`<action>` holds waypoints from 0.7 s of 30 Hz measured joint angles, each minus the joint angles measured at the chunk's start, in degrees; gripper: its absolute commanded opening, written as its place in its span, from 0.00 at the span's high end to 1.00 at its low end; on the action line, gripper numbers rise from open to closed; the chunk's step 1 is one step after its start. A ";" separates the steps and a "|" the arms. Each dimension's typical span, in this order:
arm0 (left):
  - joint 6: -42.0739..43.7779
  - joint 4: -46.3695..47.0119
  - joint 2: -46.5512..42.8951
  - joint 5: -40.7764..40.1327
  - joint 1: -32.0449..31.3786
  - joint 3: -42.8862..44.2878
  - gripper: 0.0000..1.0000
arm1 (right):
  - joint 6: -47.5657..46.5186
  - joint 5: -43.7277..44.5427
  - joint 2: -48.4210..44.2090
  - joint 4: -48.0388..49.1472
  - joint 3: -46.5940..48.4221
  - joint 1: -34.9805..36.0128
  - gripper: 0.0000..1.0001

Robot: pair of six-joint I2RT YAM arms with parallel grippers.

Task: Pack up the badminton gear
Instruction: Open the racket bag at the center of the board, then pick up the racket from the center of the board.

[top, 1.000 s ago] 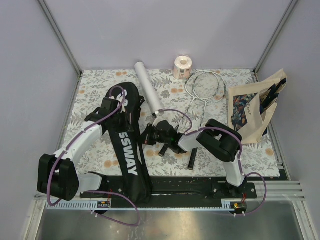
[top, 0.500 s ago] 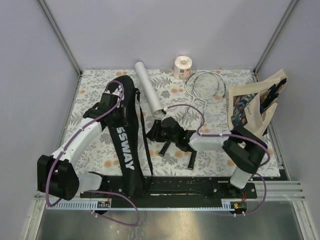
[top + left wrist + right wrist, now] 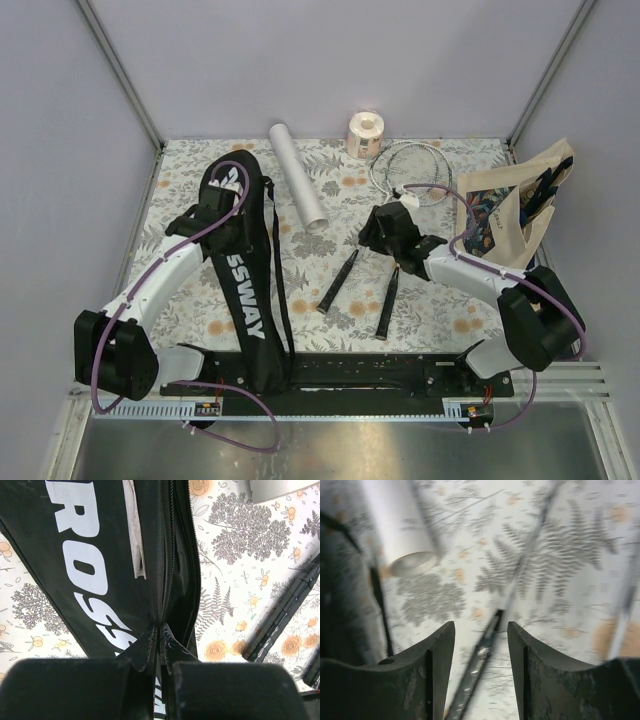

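The long black racket bag [image 3: 245, 290] lettered in white lies on the left of the table. My left gripper [image 3: 232, 212] is shut on the bag's zipper edge [image 3: 161, 625], beside the slit opening. Two rackets lie at centre right, heads [image 3: 410, 172] far and black handles [image 3: 338, 282] near. My right gripper [image 3: 372, 232] hovers open above their shafts. In the blurred right wrist view one racket handle [image 3: 479, 665] lies on the table below the gap between the jaws, which hold nothing. The white tube [image 3: 298, 175] lies further back.
A beige printed tote bag [image 3: 505, 225] leans at the right edge. A pinkish paper roll [image 3: 365, 133] stands at the back by the wall. The floral table cover [image 3: 180, 180] ends at a black rail in front.
My right gripper has opened and swung right from beside the bag to above the racket shafts. The left gripper has drawn the bag's top a little to the left.
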 measured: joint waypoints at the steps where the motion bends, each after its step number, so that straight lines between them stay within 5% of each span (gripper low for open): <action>1: 0.26 -0.33 0.00 0.44 0.00 0.15 1.00 | -0.85 1.03 0.00 -1.70 0.00 -1.40 0.44; 11: 2.10 -1.07 -0.48 3.50 0.00 0.20 1.00 | -6.82 2.05 4.37 -11.74 0.09 -13.25 0.45; 18: 1.88 -1.03 -0.48 4.26 0.00 0.17 1.00 | -8.50 1.73 11.78 -14.27 3.76 -15.06 0.47; 21: 1.46 -0.87 -0.48 4.42 0.13 0.17 1.00 | -8.70 1.46 14.38 -15.45 6.93 -15.28 0.58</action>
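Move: The right-hand racket's shaft, just above its black grip, lies about 12 cm to the right hand's right, some 3 cm farther out and roughly 11 cm below. That racket's grip is 14 cm back and 7 cm right of the hand, the other racket's grip 7 cm back and 7 cm left, and the white tube some 27 cm ahead and 20 cm left. From the left hand the shaft is about 44 cm right, 5 cm ahead and 12 cm down. The right-hand racket's shaft is what the empty right hand goes for: it swings about 12 cm right while sinking some 9 cm, tips its half-open fingers more steeply down, then edges forward until they hang astride the shaft without closing. The racket bag stays pinched beside its zip in the left hand, which eases only about a centimetre right. ##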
